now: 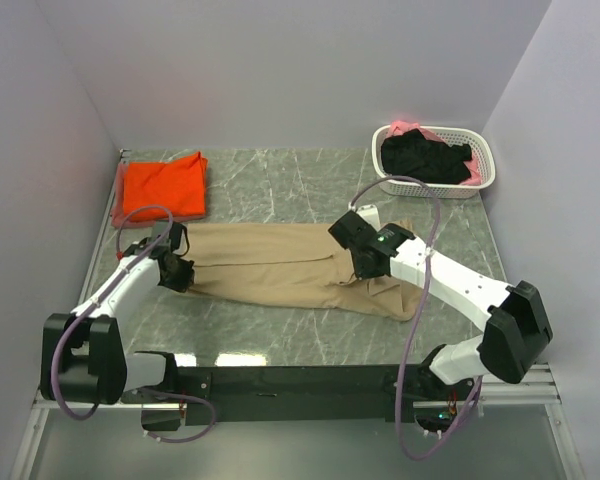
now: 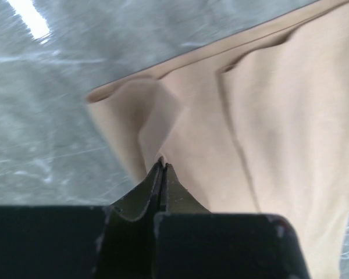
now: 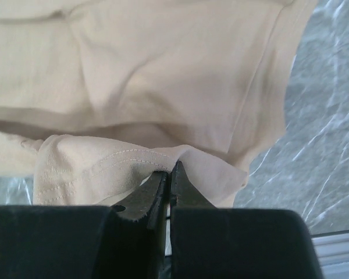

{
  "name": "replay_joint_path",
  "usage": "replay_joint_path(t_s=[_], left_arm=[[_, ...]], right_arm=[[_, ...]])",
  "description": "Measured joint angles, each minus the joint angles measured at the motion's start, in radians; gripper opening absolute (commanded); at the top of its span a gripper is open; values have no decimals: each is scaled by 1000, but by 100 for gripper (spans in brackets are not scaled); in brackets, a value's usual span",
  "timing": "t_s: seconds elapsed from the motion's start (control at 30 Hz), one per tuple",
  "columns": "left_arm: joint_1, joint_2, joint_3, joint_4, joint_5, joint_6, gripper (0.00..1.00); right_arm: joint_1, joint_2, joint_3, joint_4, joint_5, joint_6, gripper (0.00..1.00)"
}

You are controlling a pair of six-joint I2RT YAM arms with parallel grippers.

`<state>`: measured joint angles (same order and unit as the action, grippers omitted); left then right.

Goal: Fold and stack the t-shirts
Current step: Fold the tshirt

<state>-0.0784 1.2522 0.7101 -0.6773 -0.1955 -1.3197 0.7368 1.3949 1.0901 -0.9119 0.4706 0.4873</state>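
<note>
A tan t-shirt (image 1: 270, 265) lies lengthwise across the middle of the table, partly folded along its length. At the shirt's left end, my left gripper (image 1: 177, 272) is shut on a raised pinch of tan cloth (image 2: 157, 125), with its tips (image 2: 162, 164) closed together. My right gripper (image 1: 363, 265) is shut on a stitched hem fold (image 3: 116, 160) near the shirt's right end, and the cloth drapes over the closed tips (image 3: 171, 170). A folded orange t-shirt (image 1: 162, 187) rests at the back left. Black (image 1: 435, 158) and pink (image 1: 410, 128) t-shirts sit in the basket.
A white slotted basket (image 1: 488, 165) stands at the back right corner. Walls close in the table on the left, back and right. Grey marble tabletop (image 1: 280, 185) shows between the orange shirt and the basket. A black rail (image 1: 300, 380) runs along the near edge.
</note>
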Motion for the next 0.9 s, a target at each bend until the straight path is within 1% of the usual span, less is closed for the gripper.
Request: replay_joint_path(t_s=[0.23,0.6,0.9], left_arm=[[0,70,50,43,-11,5,1],[0,140,109,76,-27,30,0],[0,261,150,114,-37,53,0]], right_arm=[[-65,66,72,25,44,-40,0],[-124,144,153,62,60,-109,0],[-180,288,222,114,60,-192,0]])
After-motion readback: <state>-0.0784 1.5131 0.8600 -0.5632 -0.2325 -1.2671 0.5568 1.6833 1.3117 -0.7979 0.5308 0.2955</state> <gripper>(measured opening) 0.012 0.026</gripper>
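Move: Both grippers already pinch the near edge of the beige t-shirt, which is to go over to its far edge. From the left hand, the far edge's left corner lies some 18 cm ahead, nearly in line and about 3 cm lower, with the red folded stack 28 cm ahead and 7 cm to the left. From the right hand, the far edge lies about 16 cm straight ahead and 11 cm below; the shirt's right end is 15 cm to the right and 3 cm ahead, the laundry basket roughly 34 cm ahead and 23 cm to the right. Keeping their shut grip on the beige cloth, both hands carry the near edge forward over the lying shirt towards its far edge, the right about 10 cm with a slight drift to the right, the left about 5 to 6 cm. Each holds its height or rises a little at first and then starts down near the end, the right hand still well above the table, with only a slight turn of the wrists. ##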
